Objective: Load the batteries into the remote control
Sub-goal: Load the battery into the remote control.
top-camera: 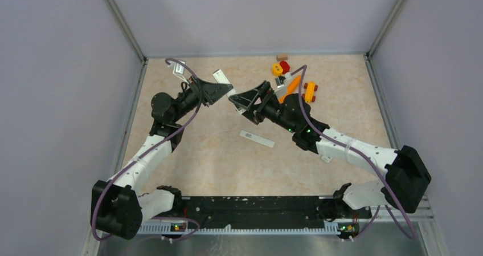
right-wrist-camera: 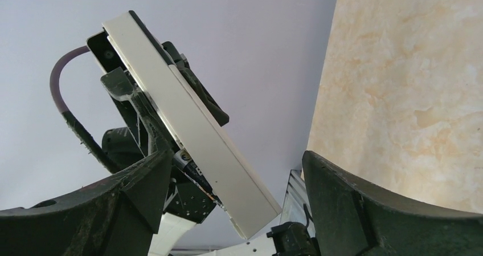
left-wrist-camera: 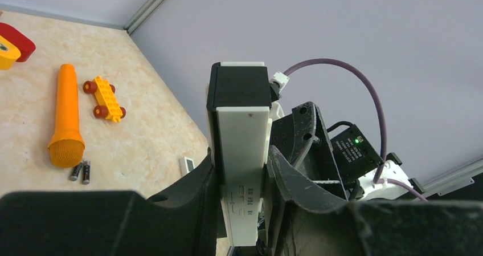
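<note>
My left gripper [left-wrist-camera: 242, 159] is shut on the remote control [left-wrist-camera: 239, 125], a slim white bar held up off the table with its black section [left-wrist-camera: 238, 86] farthest from the fingers. In the top view the left gripper [top-camera: 218, 90] holds the remote control [top-camera: 222, 78] near mid-table. My right gripper [top-camera: 241, 100] faces it, open. In the right wrist view the remote control [right-wrist-camera: 193, 130] slants between the open right gripper's [right-wrist-camera: 236, 165] fingers, untouched. One dark battery [right-wrist-camera: 192, 168] lies along its underside. Two batteries [left-wrist-camera: 81, 171] rest on the table by the microphone's thick end.
An orange toy microphone [left-wrist-camera: 66, 116], a yellow brick car [left-wrist-camera: 104, 98] and red and yellow toys [top-camera: 281, 68] lie at the back right, with a brown block [top-camera: 281, 57]. A flat white strip [top-camera: 257, 138] lies mid-table. A small white piece [left-wrist-camera: 187, 165] sits at the front right.
</note>
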`<action>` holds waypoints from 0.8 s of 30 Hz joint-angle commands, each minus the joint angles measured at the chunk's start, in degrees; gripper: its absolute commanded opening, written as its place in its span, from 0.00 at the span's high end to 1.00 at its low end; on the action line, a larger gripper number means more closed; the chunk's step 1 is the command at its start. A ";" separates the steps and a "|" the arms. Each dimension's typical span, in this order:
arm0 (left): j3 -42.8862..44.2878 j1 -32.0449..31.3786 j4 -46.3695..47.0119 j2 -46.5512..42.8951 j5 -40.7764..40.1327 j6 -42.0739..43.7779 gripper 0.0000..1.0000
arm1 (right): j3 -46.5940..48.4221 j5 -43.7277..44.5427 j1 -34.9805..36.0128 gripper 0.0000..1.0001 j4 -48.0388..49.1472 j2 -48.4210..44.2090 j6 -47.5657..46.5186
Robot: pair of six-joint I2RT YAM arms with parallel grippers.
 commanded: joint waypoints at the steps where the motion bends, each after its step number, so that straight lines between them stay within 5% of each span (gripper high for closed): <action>1: -0.14 -0.09 3.88 -0.26 0.63 -0.22 1.00 | 3.19 -1.08 -0.52 0.15 2.19 0.20 0.01; 13: -0.52 -0.09 4.98 -0.16 2.02 -1.58 1.00 | 3.00 -2.69 -1.41 0.14 3.81 1.77 2.12; 24: -0.82 -0.09 9.28 0.79 1.22 -6.57 1.00 | 0.08 -3.92 -1.73 0.41 6.53 1.66 2.77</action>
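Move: The right hand's open fingers straddle the near, lower part of the remote control, whose middle is about 4 cm ahead, 2 cm left and 3 cm above. The loose white cover lies on the table, roughly 12 cm back, 7 cm right and 30 cm below the right hand. The left hand already grips the remote control about its middle, practically at its hand point. The right fingers partly close around the remote's lower part, edging 1 cm up and forward-left; the left keeps its grip. ##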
